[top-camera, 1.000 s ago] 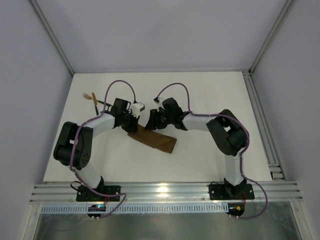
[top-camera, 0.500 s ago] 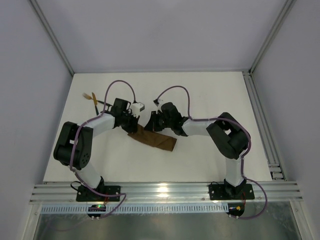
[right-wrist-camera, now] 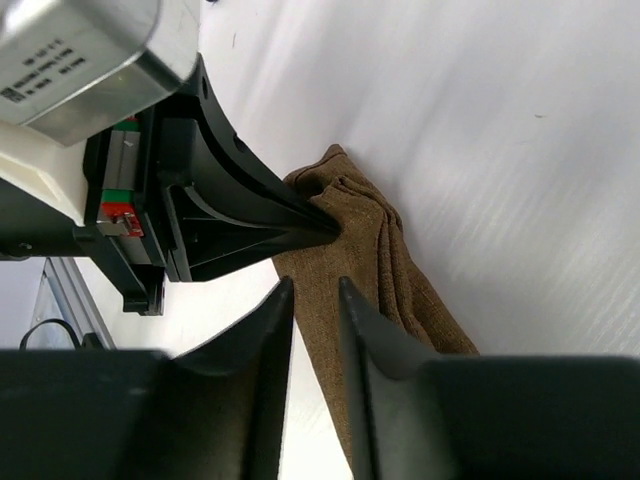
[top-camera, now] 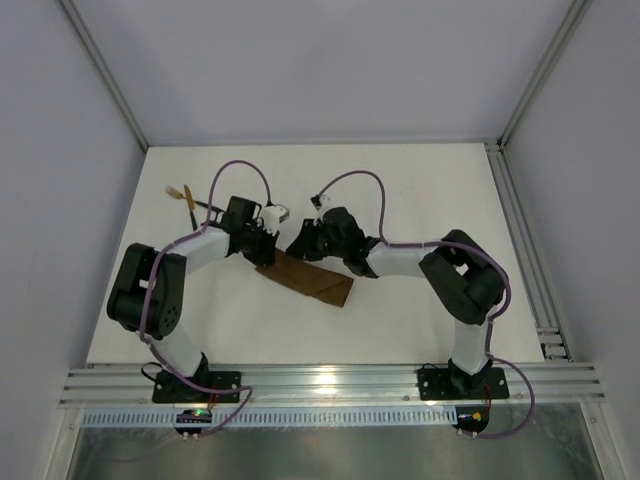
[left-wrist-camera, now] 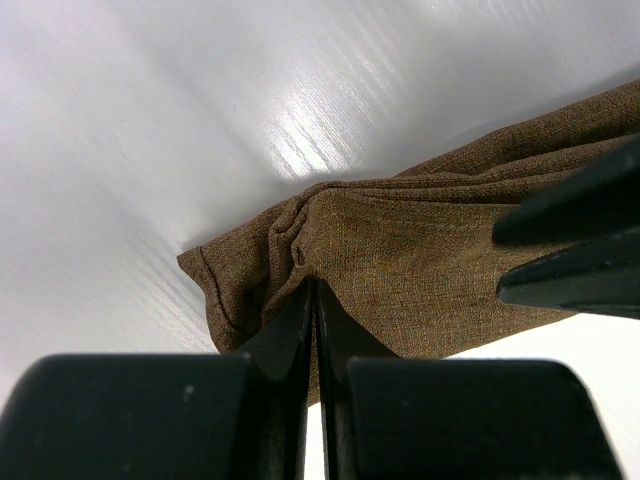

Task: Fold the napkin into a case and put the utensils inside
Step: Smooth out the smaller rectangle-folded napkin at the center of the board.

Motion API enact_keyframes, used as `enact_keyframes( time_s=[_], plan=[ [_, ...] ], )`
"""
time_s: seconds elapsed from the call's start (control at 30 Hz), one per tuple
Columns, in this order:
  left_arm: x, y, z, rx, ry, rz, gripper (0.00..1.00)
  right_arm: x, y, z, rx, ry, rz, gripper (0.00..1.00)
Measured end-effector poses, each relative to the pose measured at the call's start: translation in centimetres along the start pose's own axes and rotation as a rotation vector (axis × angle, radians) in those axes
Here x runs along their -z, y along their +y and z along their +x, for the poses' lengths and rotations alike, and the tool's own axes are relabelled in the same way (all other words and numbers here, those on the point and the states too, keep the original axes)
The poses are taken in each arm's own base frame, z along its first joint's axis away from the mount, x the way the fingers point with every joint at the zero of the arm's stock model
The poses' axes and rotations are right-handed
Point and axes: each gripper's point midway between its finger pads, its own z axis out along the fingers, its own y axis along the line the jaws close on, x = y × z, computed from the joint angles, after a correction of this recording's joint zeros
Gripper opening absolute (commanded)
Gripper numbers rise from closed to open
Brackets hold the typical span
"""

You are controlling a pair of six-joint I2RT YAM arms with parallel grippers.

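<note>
The brown napkin (top-camera: 308, 279) lies folded into a narrow oblong case, slanting from the table's middle toward the near right. My left gripper (top-camera: 267, 248) is shut on its far left end, where the cloth (left-wrist-camera: 420, 250) puckers at the fingertips (left-wrist-camera: 312, 286). My right gripper (top-camera: 300, 241) hovers close beside it over the same end, jaws slightly apart above the cloth's edge (right-wrist-camera: 400, 270) with nothing clamped between them (right-wrist-camera: 312, 287). The utensils (top-camera: 186, 197), with gold heads and black handles, lie at the far left of the table, apart from both grippers.
The left gripper's body (right-wrist-camera: 150, 190) fills the right wrist view's left side, nearly touching my right fingers. The right gripper's fingers (left-wrist-camera: 570, 230) show in the left wrist view. Metal rails (top-camera: 520, 230) border the table on the right and near sides.
My right gripper has moved left along the napkin's far end, closer to the left gripper, and its jaws have narrowed. The left gripper has kept its hold and place.
</note>
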Motion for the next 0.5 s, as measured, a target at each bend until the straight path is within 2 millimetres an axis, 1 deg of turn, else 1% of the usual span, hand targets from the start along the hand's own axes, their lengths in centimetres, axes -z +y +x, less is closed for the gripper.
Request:
enact_keyframes(
  time_s=[0.1,0.17,0.23,0.3,0.4,0.5],
  plan=[
    [0.0,0.0,0.0,0.001,0.000,0.001,0.02,-0.4,0.9,-0.1,-0.008,-0.008,-0.035,0.04],
    [0.0,0.0,0.0,0.002,0.000,0.000,0.02,-1.2,1.7,-0.1,-0.020,-0.014,-0.065,0.03],
    [0.0,0.0,0.0,0.002,-0.001,0.001,0.02,-2.1,2.1,0.4,-0.041,-0.010,-0.089,0.03],
    [0.0,0.0,0.0,0.002,-0.001,0.002,0.02,-3.0,1.9,1.4,-0.071,0.007,-0.095,0.03],
    [0.0,0.0,0.0,0.003,-0.002,0.004,0.02,-4.1,1.2,3.1,-0.111,0.041,-0.084,0.03],
    [0.0,0.0,0.0,0.004,-0.002,0.006,0.02,-4.7,0.3,4.1,-0.150,0.057,-0.069,0.03]
  ],
)
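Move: The folded napkin's middle lies about 5 cm back and 3 cm to the right of the raised right hand, some 7 cm below it. The left end of the napkin, under the shut left fingertips, is about 6 cm to the right hand's left and 2 cm nearer the base. From the left hand, the napkin's middle is some 9 cm to the right and 4 cm back. The cutlery lies about 25 cm left and 12 cm ahead of the right hand. Leftward, then steeply down: the right hand carries its fingers about 4 cm towards the left fingertips, shutting them from a third open, then sinks roughly 5 cm towards the left part of the napkin, easing back 1 cm and rolling about 10 degrees. Its fingertips end close beside the left ones, at or just above the cloth. The left hand stays put, still holding the napkin's left end down. ##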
